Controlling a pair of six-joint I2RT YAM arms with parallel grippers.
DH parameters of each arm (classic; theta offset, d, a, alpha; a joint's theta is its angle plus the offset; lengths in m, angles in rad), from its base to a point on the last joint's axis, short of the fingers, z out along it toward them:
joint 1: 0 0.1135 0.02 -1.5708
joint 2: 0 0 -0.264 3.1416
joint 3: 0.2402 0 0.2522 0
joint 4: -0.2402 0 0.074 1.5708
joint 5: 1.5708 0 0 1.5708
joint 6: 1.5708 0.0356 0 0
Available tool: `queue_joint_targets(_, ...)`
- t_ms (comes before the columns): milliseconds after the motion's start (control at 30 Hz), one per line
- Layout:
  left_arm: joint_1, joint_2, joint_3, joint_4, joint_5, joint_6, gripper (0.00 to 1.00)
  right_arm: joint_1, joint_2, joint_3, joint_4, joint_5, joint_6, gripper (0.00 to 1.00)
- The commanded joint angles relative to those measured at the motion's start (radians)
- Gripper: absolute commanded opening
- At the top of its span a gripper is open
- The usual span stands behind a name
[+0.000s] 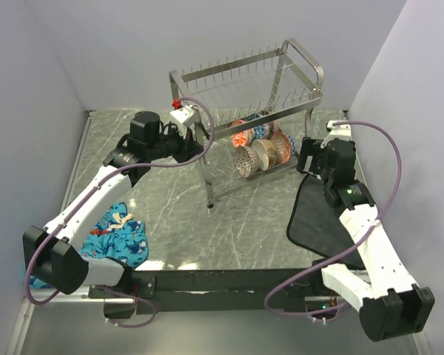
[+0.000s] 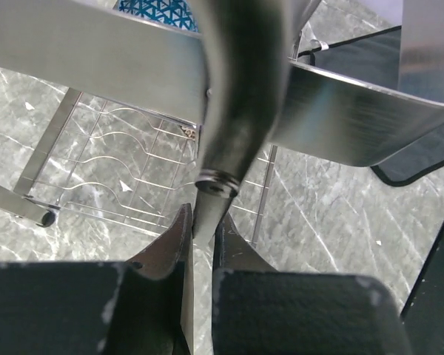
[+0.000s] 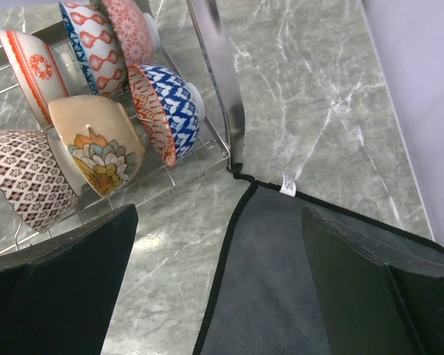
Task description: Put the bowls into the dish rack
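The dish rack (image 1: 244,74) stands at the back middle of the table, a tall steel wire frame. Several bowls (image 1: 263,144) lean on edge in its lower tier. The right wrist view shows a blue-patterned bowl (image 3: 174,107), a cream one with a flower (image 3: 96,144), a brown-patterned one (image 3: 22,174) and a red-orange one (image 3: 29,66). My left gripper (image 1: 200,146) is at the rack's left front leg, and its jaws (image 2: 202,222) are shut on that steel leg (image 2: 233,111). My right gripper (image 1: 308,157) hangs open beside the rack's right end, nothing between its fingers (image 3: 220,222).
A dark grey mat (image 1: 314,214) lies on the right of the table, its corner touching the rack's leg (image 3: 214,66). A blue printed cloth (image 1: 118,237) is bunched at the front left by the left arm's base. Walls close in at left, right and back.
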Motion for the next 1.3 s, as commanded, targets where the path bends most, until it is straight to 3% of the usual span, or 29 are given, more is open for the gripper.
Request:
queue_joint_targets(0,0.024,-0.018,0.014,0.052,-0.1,-0.026,0.01,-0.038,0.038,0.082,0.037,-0.063,-0.023,1.0)
queue_joint_targets(333,0.132,0.0,0.054,0.024,-0.172,0.06,0.01,-0.058,0.107,0.12,0.037,-0.134,0.015,1.0)
queue_joint_targets(733,0.253,0.052,0.095,0.072,-0.287,0.078,0.01,-0.066,0.06,0.067,0.021,-0.183,0.057,1.0)
queue_joint_targets(1167,0.282,0.048,0.077,0.121,-0.38,0.075,0.01,-0.077,-0.017,0.002,-0.012,-0.201,0.063,1.0)
queue_joint_targets(1267,0.308,0.06,0.078,0.133,-0.426,0.065,0.07,-0.078,-0.03,-0.005,-0.023,-0.209,0.063,1.0)
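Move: The left hand already pinches the rack's front-left post at the fingertips, due to go to open table ahead and left. From this hand the brown-patterned bowl stands about 12 cm ahead and 12 cm right, the flowered bowl 14 ahead and 19 right, both roughly 20 cm lower. From the idle right hand, the post is some 35 cm left, level with it. Left hand keeps pinching the front-left post and drags the rack about 15 cm left and forward, swivelling counter-clockwise. ##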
